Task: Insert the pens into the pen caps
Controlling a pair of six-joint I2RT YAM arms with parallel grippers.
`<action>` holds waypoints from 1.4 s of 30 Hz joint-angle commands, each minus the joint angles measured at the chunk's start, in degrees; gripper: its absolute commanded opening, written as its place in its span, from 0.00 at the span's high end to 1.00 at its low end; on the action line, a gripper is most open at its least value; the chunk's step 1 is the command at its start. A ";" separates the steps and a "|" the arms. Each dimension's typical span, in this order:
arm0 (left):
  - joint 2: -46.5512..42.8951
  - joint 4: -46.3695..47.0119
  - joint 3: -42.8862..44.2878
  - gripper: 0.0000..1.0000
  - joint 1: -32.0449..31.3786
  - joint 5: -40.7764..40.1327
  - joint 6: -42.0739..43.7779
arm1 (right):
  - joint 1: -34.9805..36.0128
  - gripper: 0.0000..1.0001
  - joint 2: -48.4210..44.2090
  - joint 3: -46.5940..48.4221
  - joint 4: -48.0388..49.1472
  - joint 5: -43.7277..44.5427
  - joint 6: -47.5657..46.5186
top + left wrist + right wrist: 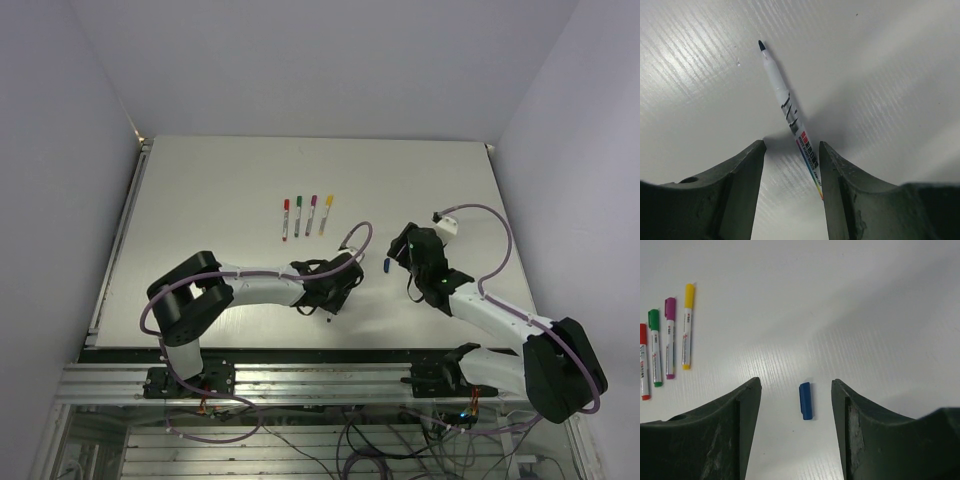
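Note:
An uncapped pen [790, 115] with a dark blue tip lies on the white table between the fingers of my left gripper [791, 144], close against the right finger. That gripper [322, 305] is open and not clamped on it. A blue pen cap [806, 400] lies flat on the table below and ahead of the open fingers of my right gripper [796, 381], untouched. In the top view the cap [386, 266] sits just left of the right gripper [395, 262]. The red [286, 218], green [298, 216], magenta [312, 215] and yellow [326, 214] pens lie capped in a row.
The capped pens [670, 337] lie side by side at the left of the right wrist view, away from the fingers. A small white box [446, 225] on the right arm's cable sits behind that gripper. The table [200, 200] ends at walls on the left, back and right.

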 commanded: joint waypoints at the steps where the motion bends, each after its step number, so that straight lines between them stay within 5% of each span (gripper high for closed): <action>1: 0.93 -3.83 1.38 0.43 -0.32 -1.80 -0.54 | -0.31 0.43 0.64 -0.23 1.70 -0.47 -0.44; 14: 3.80 -7.42 -1.14 0.93 -0.32 2.25 1.10 | -0.36 0.44 0.78 -0.01 1.44 -2.52 0.51; 23: 1.23 -1.07 -3.41 0.93 -0.30 6.58 1.96 | -0.23 0.59 6.45 1.09 -2.03 -6.42 1.27; 42: -7.68 -2.66 -2.54 0.93 0.21 6.08 2.73 | 0.19 0.70 17.09 4.92 -0.32 -7.78 -2.50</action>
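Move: The last uncapped pen lies almost under the left hand, its middle about 1 cm ahead and 1 cm below, between the open fingers. From that hand the yellow-capped pen is some 20 cm ahead and 2 cm left. For the right hand the blue pen cap lies about 1 cm ahead, 2 cm left and 8 cm below; from this hand the uncapped pen is roughly 7 cm back and 16 cm left, and the yellow-capped pen 13 cm ahead and 18 cm left. The left hand eases about 1 cm to its left while its fingers close across the barrel of the uncapped pen, stays low with the grip shut, then draws back 1.5 cm and lifts the pen about 3 cm. The right hand first all but waits, then sinks some 7 cm and drifts 2 cm left to bring its fingertips close over the blue cap, tipping about 15 degrees further down as its fingers narrow to roughly half their gap without yet pinching the cap. ##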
